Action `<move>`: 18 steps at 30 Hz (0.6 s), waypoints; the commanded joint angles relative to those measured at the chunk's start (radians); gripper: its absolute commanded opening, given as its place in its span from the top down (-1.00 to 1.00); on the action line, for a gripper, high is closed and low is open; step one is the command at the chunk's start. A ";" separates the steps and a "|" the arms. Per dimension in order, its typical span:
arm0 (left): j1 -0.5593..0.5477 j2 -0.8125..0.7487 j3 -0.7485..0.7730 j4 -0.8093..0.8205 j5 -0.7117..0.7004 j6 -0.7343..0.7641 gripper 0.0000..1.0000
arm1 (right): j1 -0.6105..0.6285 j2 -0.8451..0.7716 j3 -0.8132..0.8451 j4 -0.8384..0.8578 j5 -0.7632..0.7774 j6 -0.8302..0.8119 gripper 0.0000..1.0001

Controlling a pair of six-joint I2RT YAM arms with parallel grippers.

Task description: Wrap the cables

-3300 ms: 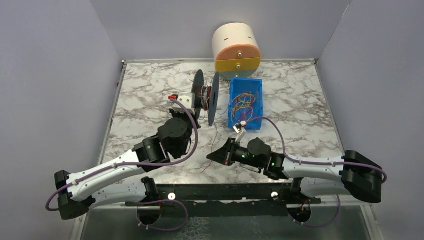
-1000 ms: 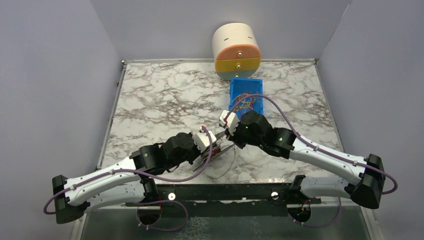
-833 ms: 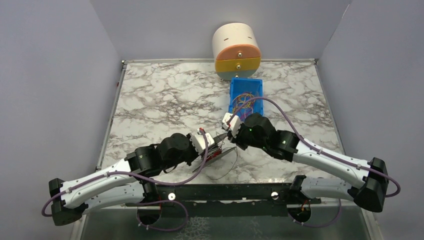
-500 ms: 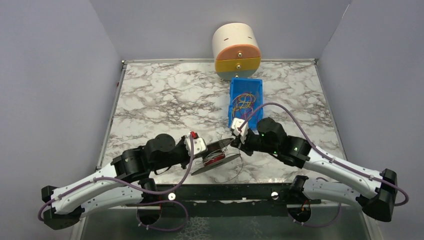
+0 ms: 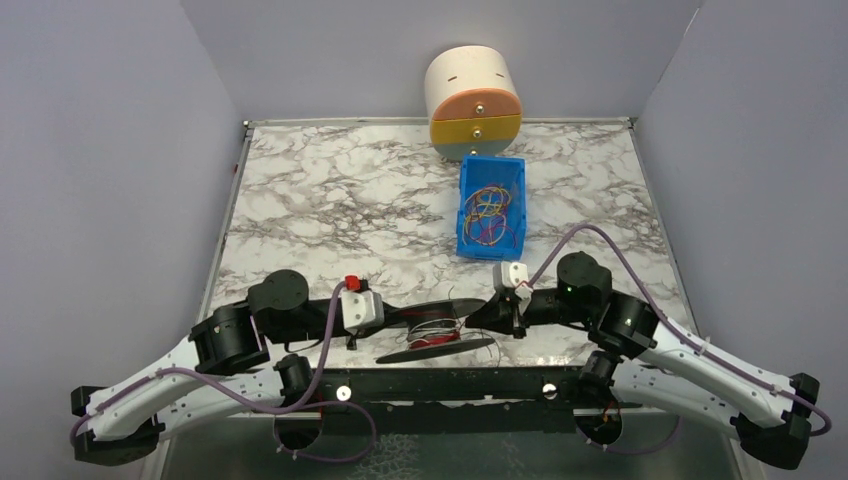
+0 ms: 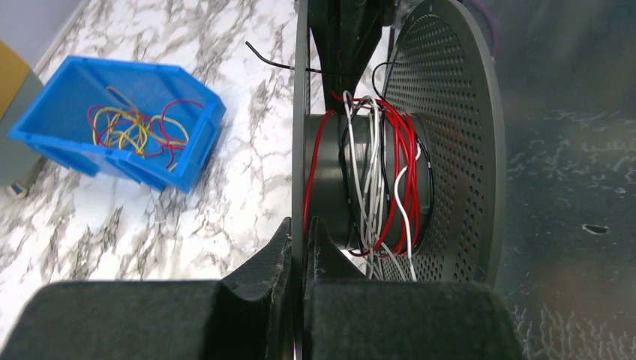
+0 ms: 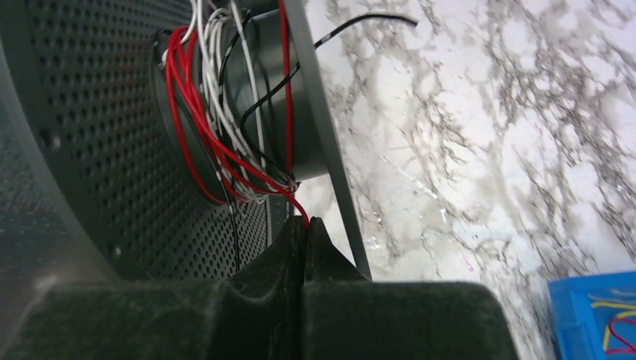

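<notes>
A black spool point(image 5: 438, 350) with two perforated flanges hangs well above the table's near edge, between both grippers. Red, white and black cables point(image 5: 432, 334) are wound loosely round its hub. My left gripper point(image 5: 393, 320) comes in from the left and is shut on the rim of one spool flange point(image 6: 301, 135), which runs straight between its jaws point(image 6: 302, 223). From the right, my right gripper point(image 5: 479, 318) is shut on a strand of the red cable point(image 7: 225, 154) that leads off the hub into its closed tips point(image 7: 306, 222). A black cable end point(image 7: 375, 21) sticks out past the flange.
A blue bin point(image 5: 490, 205) holding loose yellow and red wires stands at the back middle, also in the left wrist view point(image 6: 120, 135). Behind it is a round cream and orange drawer unit point(image 5: 473, 95). The black mounting rail point(image 5: 450, 385) lies just below the spool.
The left arm has drawn back toward the near edge, carrying the spool from the table's middle down to the front. The spool's flanges now run left to right. Both grippers stayed shut.
</notes>
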 commanded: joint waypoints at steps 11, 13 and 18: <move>0.000 -0.047 0.018 0.349 0.116 -0.077 1.00 | -0.004 -0.070 -0.128 0.354 -0.169 0.125 0.98; 0.000 -0.060 -0.008 0.417 0.083 -0.102 1.00 | -0.004 -0.086 -0.158 0.417 -0.160 0.157 0.98; 0.000 -0.073 -0.077 0.567 0.029 -0.164 1.00 | -0.004 -0.091 -0.209 0.564 -0.107 0.213 0.98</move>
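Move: Between the hands hangs the spool, its far flange pinched by the left fingers; its drum lies about 8 cm right of the left hand, 3 cm back and 2 cm lower. The near flange is another 3 cm back from the drum. The right hand already grips a red cable end, with the drum roughly 5 cm left, 1 cm back and 2 cm above. The blue box stands some 30 cm ahead of the right hand, 7 cm to its right, about 20 cm below. Lifting the spool by its far flange, the left hand rises about 5 cm, easing back a little and tipping its fingertips up some 15 degrees. The right hand keeps the red cable pinched and goes back and up, roughly 3 cm each, working slightly left between the flanges as its fingertips tilt up and turn a bit counter-clockwise. Both grips stay shut. ##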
